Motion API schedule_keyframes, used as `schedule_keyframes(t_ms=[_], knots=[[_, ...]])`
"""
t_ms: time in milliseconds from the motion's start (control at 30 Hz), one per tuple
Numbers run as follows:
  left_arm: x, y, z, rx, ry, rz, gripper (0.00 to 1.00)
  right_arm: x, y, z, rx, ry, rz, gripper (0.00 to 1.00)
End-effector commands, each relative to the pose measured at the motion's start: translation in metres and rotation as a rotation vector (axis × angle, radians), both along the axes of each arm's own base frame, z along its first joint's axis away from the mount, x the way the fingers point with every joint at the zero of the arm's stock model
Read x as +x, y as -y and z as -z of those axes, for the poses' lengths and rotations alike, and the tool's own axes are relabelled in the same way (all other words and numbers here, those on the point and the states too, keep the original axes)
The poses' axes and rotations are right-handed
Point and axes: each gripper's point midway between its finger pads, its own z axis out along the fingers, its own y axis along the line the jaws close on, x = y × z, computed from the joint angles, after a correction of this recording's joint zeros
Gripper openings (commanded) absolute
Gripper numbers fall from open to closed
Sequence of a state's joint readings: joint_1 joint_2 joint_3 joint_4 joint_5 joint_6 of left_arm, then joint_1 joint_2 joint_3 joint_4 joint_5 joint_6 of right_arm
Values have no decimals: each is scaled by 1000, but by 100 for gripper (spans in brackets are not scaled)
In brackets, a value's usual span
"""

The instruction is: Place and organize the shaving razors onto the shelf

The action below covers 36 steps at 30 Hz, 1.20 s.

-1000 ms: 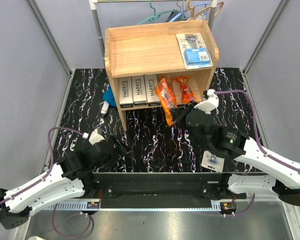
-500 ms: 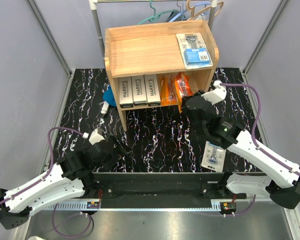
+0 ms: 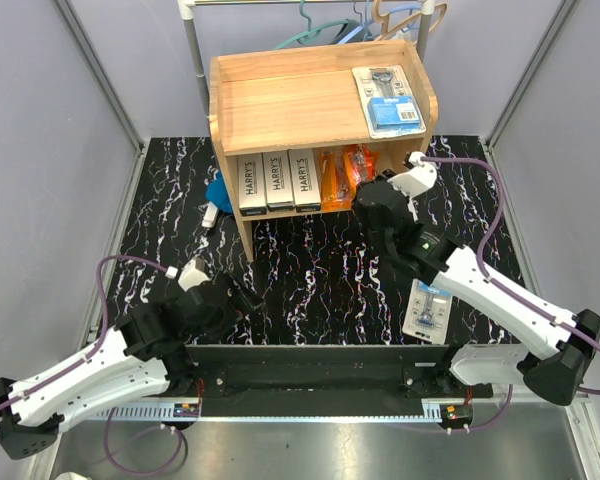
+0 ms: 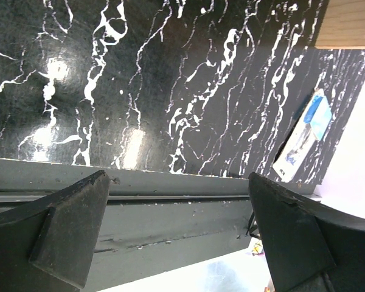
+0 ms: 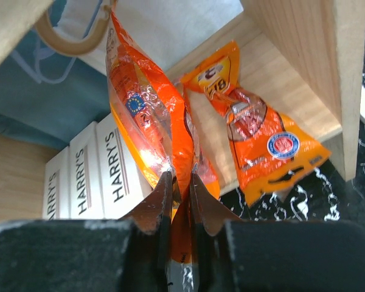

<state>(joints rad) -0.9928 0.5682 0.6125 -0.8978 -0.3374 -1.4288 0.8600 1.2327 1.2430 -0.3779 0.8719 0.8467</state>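
The wooden shelf (image 3: 280,100) stands at the back of the table. Three white HARRY'S boxes (image 3: 276,180) stand side by side in its lower tier. To their right my right gripper (image 3: 363,192) reaches into that tier, shut on the edge of an orange packet (image 5: 149,115), which it holds upright. A second orange packet (image 5: 261,143) lies against the shelf's right side panel (image 5: 304,55). One blister pack (image 3: 388,100) lies on the top tier, another (image 3: 427,310) on the table beside the right arm. My left gripper (image 3: 242,298) hangs open and empty over the near table edge.
A metal clothes rail with hangers (image 3: 325,20) stands behind the shelf. A blue object (image 3: 218,190) and a small white item (image 3: 210,214) lie left of the shelf. Grey walls close in the black marbled table (image 3: 310,280); a metal bar (image 4: 170,188) runs along its near edge.
My right gripper has carried the orange packet from in front of the shelf into the lower tier, up beside the boxes. The left arm has not moved.
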Motion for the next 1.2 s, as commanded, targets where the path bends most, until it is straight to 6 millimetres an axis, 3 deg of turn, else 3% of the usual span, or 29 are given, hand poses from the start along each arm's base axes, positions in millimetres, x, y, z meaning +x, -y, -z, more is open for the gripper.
schedule_keyframes(t_ms=[0, 400, 600, 900, 1167], knots=[[0, 1, -2, -9, 11, 8, 99, 20, 5, -15, -17, 57, 57, 0], [-1, -1, 1, -15, 11, 4, 99, 45, 0, -7, -103, 35, 71, 1], [0, 0, 1, -14, 11, 6, 99, 51, 1, -3, -120, 24, 77, 15], [-1, 0, 2, -13, 13, 15, 99, 53, -5, 10, -128, 0, 58, 19], [-1, 1, 2, -27, 18, 17, 99, 54, -5, 8, -143, 3, 49, 41]])
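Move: Straight ahead of the right hand, which still holds the third orange bag, its spot on the lower shelf lies about 8 cm in, 1 cm left and 5 cm down. The first orange bag stands some 7 cm left and 7 cm ahead, the nearest HARRY'S box about 13 cm left at the same depth; the second orange bag is 4 cm right, 6 cm ahead, all roughly 6 cm lower. From the left hand, that spot is about 27 cm forward, 23 cm right and 15 cm up. Easing the held orange bag deeper into the lower shelf, the right hand goes forward about 5 cm and sinks some 3.5 cm, quick at first and then slowing, with a brief 1 cm lift midway before it sinks again. It rolls about 10 degrees, left side down, bringing the bag between the other two orange bags, and near the end the fingers part partway around its near end. ##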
